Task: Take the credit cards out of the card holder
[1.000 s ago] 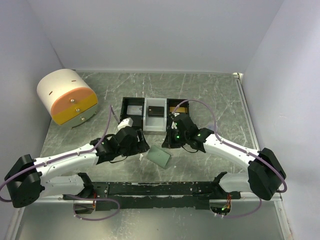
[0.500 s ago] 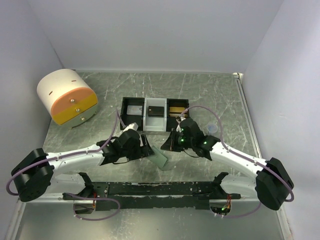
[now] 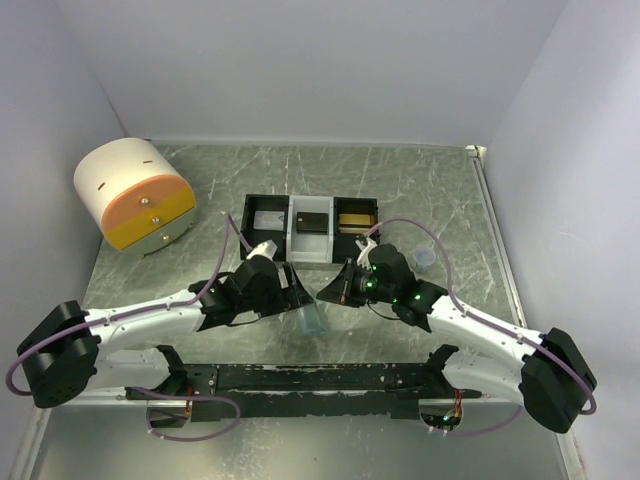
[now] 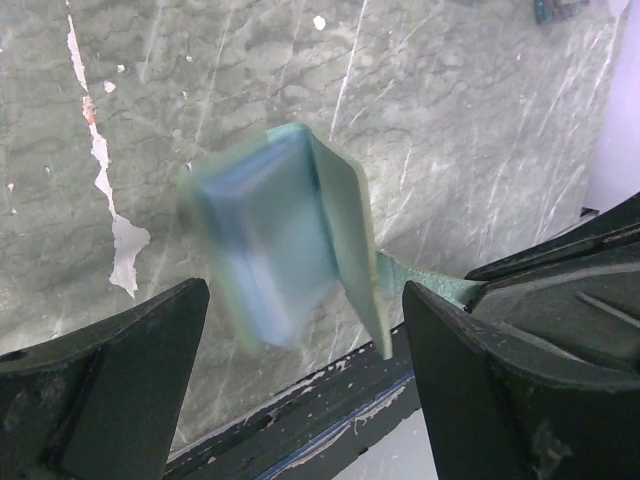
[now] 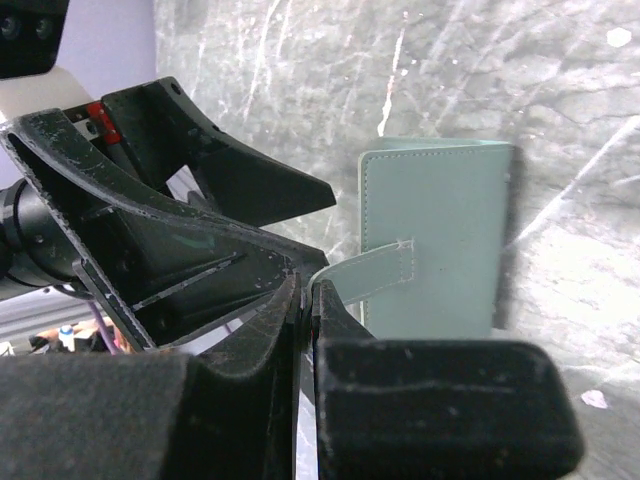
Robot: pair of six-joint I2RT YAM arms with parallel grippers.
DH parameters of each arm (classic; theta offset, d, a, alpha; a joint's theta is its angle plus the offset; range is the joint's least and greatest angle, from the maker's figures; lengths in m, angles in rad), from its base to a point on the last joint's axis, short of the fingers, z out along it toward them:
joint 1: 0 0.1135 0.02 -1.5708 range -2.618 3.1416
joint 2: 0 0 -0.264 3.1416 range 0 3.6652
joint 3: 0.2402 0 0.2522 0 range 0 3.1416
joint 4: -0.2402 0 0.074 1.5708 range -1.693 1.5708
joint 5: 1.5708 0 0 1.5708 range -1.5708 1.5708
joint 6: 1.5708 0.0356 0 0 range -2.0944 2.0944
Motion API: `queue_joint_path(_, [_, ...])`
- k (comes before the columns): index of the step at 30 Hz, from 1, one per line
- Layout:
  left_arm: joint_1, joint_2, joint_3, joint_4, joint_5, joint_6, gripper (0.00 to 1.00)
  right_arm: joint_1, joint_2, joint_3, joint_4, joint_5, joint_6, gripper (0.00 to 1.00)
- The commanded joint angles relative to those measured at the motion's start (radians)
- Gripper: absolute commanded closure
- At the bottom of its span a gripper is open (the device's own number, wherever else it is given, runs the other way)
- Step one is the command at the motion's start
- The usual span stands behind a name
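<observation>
The card holder (image 3: pixel 311 319) is sage-green and hangs tilted just above the table, between the two arms. My right gripper (image 5: pixel 306 292) is shut on its thin strap (image 5: pixel 375 272); from above, that gripper (image 3: pixel 324 292) is right of the holder. In the left wrist view the holder (image 4: pixel 345 225) is blurred and partly unfolded, showing a pale blue inside. My left gripper (image 4: pixel 305 295) is open, one finger on each side below the holder and not touching it; from above it (image 3: pixel 297 294) sits on the left. No credit cards can be made out in the holder.
A black-and-white three-compartment tray (image 3: pixel 290 229) stands behind the grippers with a flat rectangular piece in each compartment. A white-and-orange round drawer unit (image 3: pixel 135 194) sits at the back left. A small clear disc (image 3: pixel 425 257) lies to the right. The black mounting rail (image 3: pixel 300 378) runs along the near edge.
The holder lay flat on the table; now it hangs by its strap from the right gripper. The right gripper has risen a little, and the left gripper has moved right around the holder.
</observation>
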Motion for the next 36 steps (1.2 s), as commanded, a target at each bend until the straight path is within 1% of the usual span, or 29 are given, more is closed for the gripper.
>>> queue_joint_path(1, [-0.005,-0.042,-0.029,0.030,-0.026,-0.023,0.10,0.011,0.015,0.000,0.086,-0.035,0.013,1.00])
queue_joint_path(5, [-0.002,-0.029,-0.019,-0.022,-0.043,-0.029,0.13,0.011,0.056,0.009,0.091,-0.047,0.012,1.00])
queue_joint_path(9, [-0.002,-0.031,0.024,-0.145,-0.106,-0.032,0.16,0.011,0.060,0.028,0.095,-0.047,-0.004,1.00])
queue_joint_path(13, [-0.001,-0.098,0.038,-0.242,-0.194,-0.056,0.14,0.012,0.086,0.068,0.124,-0.099,-0.026,1.00])
queue_joint_path(16, [0.000,-0.169,0.033,-0.273,-0.244,-0.070,0.13,0.012,0.125,0.099,0.141,-0.155,-0.032,1.00])
queue_joint_path(18, [0.005,-0.221,0.029,-0.298,-0.269,-0.081,0.13,0.010,0.133,0.101,0.177,-0.176,-0.013,1.00])
queue_joint_path(21, [0.019,-0.264,0.026,-0.350,-0.298,-0.097,0.12,0.012,0.133,0.059,0.295,-0.233,0.044,1.00])
queue_joint_path(24, [0.061,-0.278,0.028,-0.394,-0.282,-0.085,0.11,0.012,0.134,0.036,0.352,-0.251,0.096,1.00])
queue_joint_path(26, [0.084,-0.282,0.025,-0.400,-0.257,-0.069,0.11,0.012,0.125,0.020,0.366,-0.241,0.118,1.00])
queue_joint_path(27, [0.093,-0.283,0.022,-0.398,-0.244,-0.062,0.11,0.007,0.117,0.016,0.346,-0.222,0.126,1.00])
queue_joint_path(29, [0.108,-0.289,0.016,-0.379,-0.217,-0.047,0.11,-0.019,0.093,0.009,0.254,-0.150,0.127,1.00])
queue_joint_path(31, [0.114,-0.295,0.008,-0.352,-0.196,-0.038,0.11,-0.073,0.083,-0.009,0.181,-0.122,0.111,1.00])
queue_joint_path(36, [0.119,-0.273,-0.022,-0.212,-0.101,0.012,0.11,-0.217,0.085,-0.087,0.113,-0.198,0.070,1.00])
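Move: The card holder hangs from its strap in my right fingers, its pocket roughly 4 cm back, 3 cm right and 3 cm below my empty, open left hand. From the right hand its middle is about 7 cm below, 4 cm back and 1 cm left. The pinched end of the strap is some 4 cm right of my left hand, level front to back and 4 cm higher; the divided box lies about 18 cm ahead, 1 cm right and 6 cm lower. I draw my left hand some 8 cm left, away from the card holder, dipping briefly, then rising and edging forward, fingers still wide open and turning about 15 degrees counter-clockwise. My right hand keeps the strap pinched, lifts the holder up and left about 4 cm each way, then swings back right, forward and down to end a little ahead of its start. ##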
